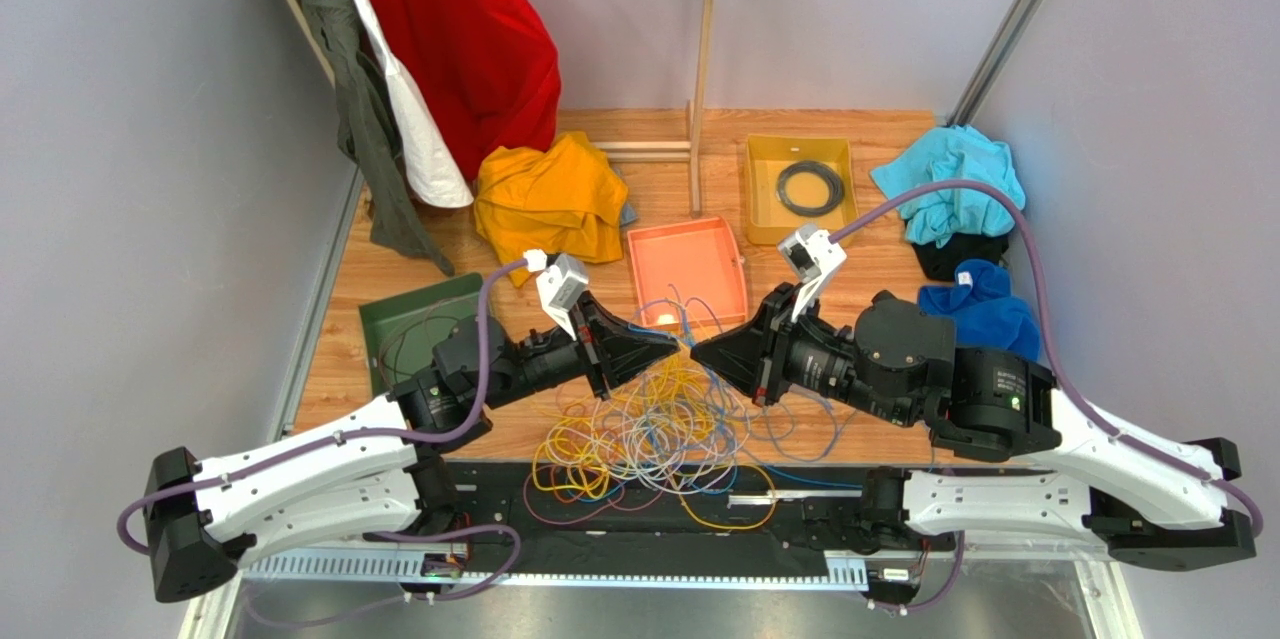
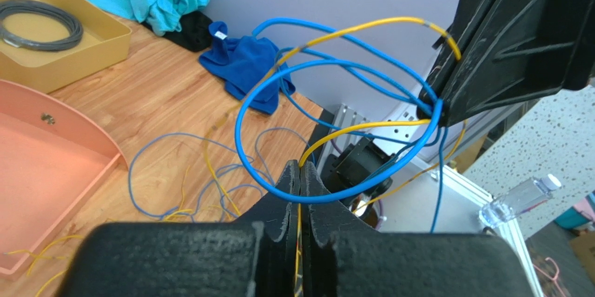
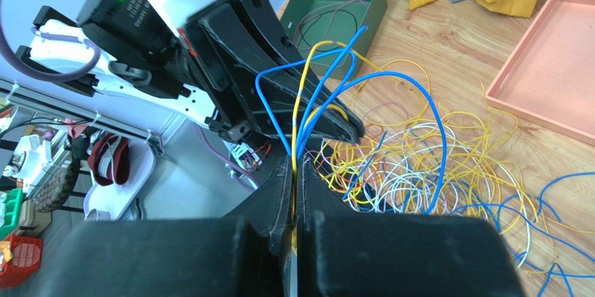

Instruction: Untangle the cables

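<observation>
The cables [image 1: 661, 437] lie in a tangled pile of yellow, white, blue and orange loops at the table's near edge, between the arms. My left gripper [image 1: 669, 347] and right gripper [image 1: 703, 354] meet tip to tip high above the pile. In the left wrist view my left gripper [image 2: 300, 169] is shut on a yellow cable [image 2: 363, 30], and a blue loop [image 2: 241, 112] hangs around its tip. In the right wrist view my right gripper [image 3: 293, 162] is shut on a yellow cable [image 3: 300, 95] with blue cables [image 3: 436, 136] beside it. The strands span the short gap between both grippers.
A pink tray [image 1: 688, 272] sits just behind the grippers. A yellow tray [image 1: 759, 197] holding a grey coil is behind it to the right, and a green tray [image 1: 413, 327] is on the left. Yellow cloth [image 1: 549, 197] and blue cloths [image 1: 950, 182] lie at the back.
</observation>
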Controlling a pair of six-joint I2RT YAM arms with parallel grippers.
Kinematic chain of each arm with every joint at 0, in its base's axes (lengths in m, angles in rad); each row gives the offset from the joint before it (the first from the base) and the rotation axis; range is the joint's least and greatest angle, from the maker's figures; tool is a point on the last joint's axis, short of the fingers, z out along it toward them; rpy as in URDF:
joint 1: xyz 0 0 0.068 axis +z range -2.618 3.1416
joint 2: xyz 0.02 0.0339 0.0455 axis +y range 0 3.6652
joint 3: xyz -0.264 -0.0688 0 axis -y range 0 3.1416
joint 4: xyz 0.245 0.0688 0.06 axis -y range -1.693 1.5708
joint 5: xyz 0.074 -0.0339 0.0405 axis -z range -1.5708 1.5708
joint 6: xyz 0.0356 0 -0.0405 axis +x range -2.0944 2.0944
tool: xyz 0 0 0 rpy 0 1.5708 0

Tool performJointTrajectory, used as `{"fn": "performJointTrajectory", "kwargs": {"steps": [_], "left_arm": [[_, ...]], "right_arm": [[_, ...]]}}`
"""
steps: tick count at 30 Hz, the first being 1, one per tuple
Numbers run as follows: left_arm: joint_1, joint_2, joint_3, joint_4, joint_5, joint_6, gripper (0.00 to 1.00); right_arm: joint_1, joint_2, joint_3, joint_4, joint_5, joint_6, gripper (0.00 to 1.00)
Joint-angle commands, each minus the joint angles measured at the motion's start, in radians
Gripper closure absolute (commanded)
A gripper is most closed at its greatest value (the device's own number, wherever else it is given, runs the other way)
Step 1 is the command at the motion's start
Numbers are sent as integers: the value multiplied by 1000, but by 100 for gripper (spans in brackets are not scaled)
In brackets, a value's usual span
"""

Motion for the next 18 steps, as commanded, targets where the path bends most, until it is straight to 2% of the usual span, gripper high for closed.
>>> {"fn": "performJointTrajectory", "kwargs": {"steps": [1, 4, 5, 7, 8, 9, 12, 18], "left_arm": [[-4, -49, 42, 0, -17, 12, 100], [-4, -107, 71, -108, -79, 3, 100], [-4, -127, 91, -203, -106, 6, 100], [-4, -136, 166, -302, -132, 20, 100], [-4, -139, 222, -404, -157, 23, 100], [-4, -142, 252, -450, -183, 26, 100], [-4, -142, 365, -602, -226, 41, 100], [-4, -92, 575, -768, -269, 73, 100]], "right_arm": [[4, -43, -25, 28, 22, 14, 100], [4, -78, -52, 13, 51, 14, 85], [4, -90, -60, 5, 58, 15, 76], [4, -126, -87, -9, 88, 20, 68], [4, -136, -97, -15, 102, 26, 56], [4, -147, -107, -32, 126, 37, 52], [4, -198, -153, -49, 163, 52, 47], [4, -268, -242, -26, 184, 49, 49]]}}
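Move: The left fingers are already shut on the yellow cable, near its end. The blue cable is pinched together with the yellow in the right fingers, about 3 cm right of the left hand, 3 cm back and 3 cm higher. The cable tangle's middle lies some 29 cm below the left hand, about 1 cm ahead and 3 cm left. The pink tray is roughly 23 cm ahead, 2 cm right and 29 cm below that hand. Keeping its pinch on the yellow cable, the left hand draws it up about 10 cm and to the left some 7 cm, away from the right hand, swinging slightly counter-clockwise. The right fingers open about halfway and let go of blue and yellow, that hand backing off to the right and down, roughly 6 and 4 cm. ##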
